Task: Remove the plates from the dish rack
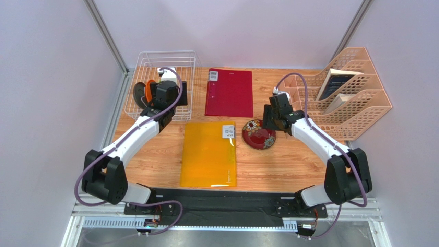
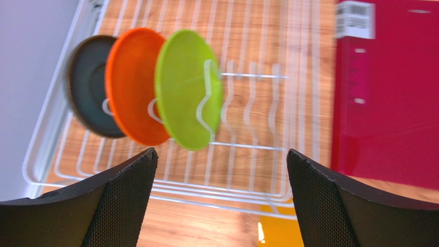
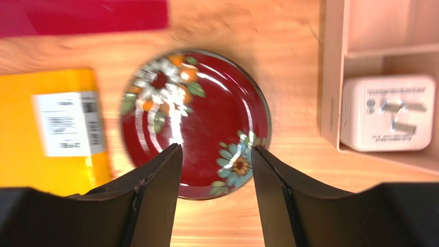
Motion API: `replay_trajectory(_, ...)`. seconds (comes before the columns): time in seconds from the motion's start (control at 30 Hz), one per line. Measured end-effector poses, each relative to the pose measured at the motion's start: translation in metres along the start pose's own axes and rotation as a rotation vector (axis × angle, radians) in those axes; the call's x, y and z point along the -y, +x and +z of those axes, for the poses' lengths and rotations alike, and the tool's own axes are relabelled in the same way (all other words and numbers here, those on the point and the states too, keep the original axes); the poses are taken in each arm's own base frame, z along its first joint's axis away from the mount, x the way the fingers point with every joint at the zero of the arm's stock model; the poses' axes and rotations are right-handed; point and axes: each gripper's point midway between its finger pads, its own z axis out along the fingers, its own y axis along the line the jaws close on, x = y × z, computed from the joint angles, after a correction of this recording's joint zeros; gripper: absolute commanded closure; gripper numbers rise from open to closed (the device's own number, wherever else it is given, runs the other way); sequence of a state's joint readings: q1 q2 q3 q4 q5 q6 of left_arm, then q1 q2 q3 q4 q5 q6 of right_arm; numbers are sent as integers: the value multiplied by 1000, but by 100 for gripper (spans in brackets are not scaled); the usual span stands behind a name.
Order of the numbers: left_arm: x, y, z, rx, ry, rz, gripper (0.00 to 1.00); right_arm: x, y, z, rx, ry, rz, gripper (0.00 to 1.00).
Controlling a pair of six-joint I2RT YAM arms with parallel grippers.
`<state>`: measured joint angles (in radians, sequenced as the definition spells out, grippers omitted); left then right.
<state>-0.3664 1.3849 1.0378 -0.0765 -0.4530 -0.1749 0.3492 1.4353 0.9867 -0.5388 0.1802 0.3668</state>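
Note:
The white wire dish rack [image 1: 135, 67] stands at the back left. In the left wrist view, three plates stand upright between its tines [image 2: 247, 110]: lime green [image 2: 188, 95], orange [image 2: 131, 85] and dark teal-grey [image 2: 87, 85]. My left gripper [image 2: 221, 159] is open and empty over the rack's near rim, a little short of the plates; it also shows in the top view [image 1: 166, 78]. The dark red floral plate [image 3: 196, 118] lies flat on the table [image 1: 258, 134]. My right gripper [image 3: 216, 154] is open and empty above the plate.
A red folder [image 1: 229, 92] lies right of the rack, and a yellow folder [image 1: 208, 154] lies in front of it. A peach slotted organiser [image 1: 350, 92] with books stands at the right. A white plug adapter [image 3: 386, 113] sits in its lowest tray.

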Motion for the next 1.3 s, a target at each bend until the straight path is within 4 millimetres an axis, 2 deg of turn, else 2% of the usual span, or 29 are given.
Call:
replay_trajectory(0.07,-16,6,10,-17,-60,2,0,-12,-18,-13,59,-33,-12,43)
replay_trajectory(0.17,-43,19,26,-57,-139,-6,0,-18,-35,-23,107,-51,-20,43)
replay_trajectory(0.3,-71,33,46,-105,-200,-33,0,-18,-39,-24,118,-52,-28,43)
replay_trajectory(0.4,-84,40,63,-128,-212,-58,0,-18,-37,-21,110,-50,-32,43)
replay_trajectory(0.6,-78,42,89,-137,-163,-100,1,-19,-28,-9,69,-44,-41,43)
replay_trajectory(0.87,-65,31,96,-94,-98,-145,6,-20,-23,-1,43,-43,-45,43)
replay_trajectory(1.03,-64,27,95,-79,-96,-153,5,-22,-18,4,23,-49,-47,43)
replay_trajectory(1.13,-68,22,88,-62,-105,-156,4,-24,-15,9,9,-56,-48,43)
replay_trajectory(1.3,-72,0,71,-1,-105,-173,5,-26,-7,18,-27,-62,-53,43)
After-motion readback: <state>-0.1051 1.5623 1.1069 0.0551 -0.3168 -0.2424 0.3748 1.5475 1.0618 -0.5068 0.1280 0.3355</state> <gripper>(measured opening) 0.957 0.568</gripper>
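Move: The green plate stands in the rack about 9 cm ahead of the left hand, 5 cm to its left and some 11 cm below. The orange plate is about 6 cm farther left of it, and the dark plate another 6 cm beyond, both level with it fore and aft. The green plate is roughly 50 cm left of the right hand and 18 cm ahead; the flowered red plate lies on the table 6 cm to the right hand's left and 8 cm below. Leftward first, about 9 cm, then forward some 7 cm, the open left hand sinks about 7 cm over the plates in the rack, turning roughly 10 degrees counter-clockwise; it then lifts again by over 4 cm, still open and empty. Meanwhile the right hand, free of the red plate, rises and eases forward, then sinks slowly back with its fingers part open. ##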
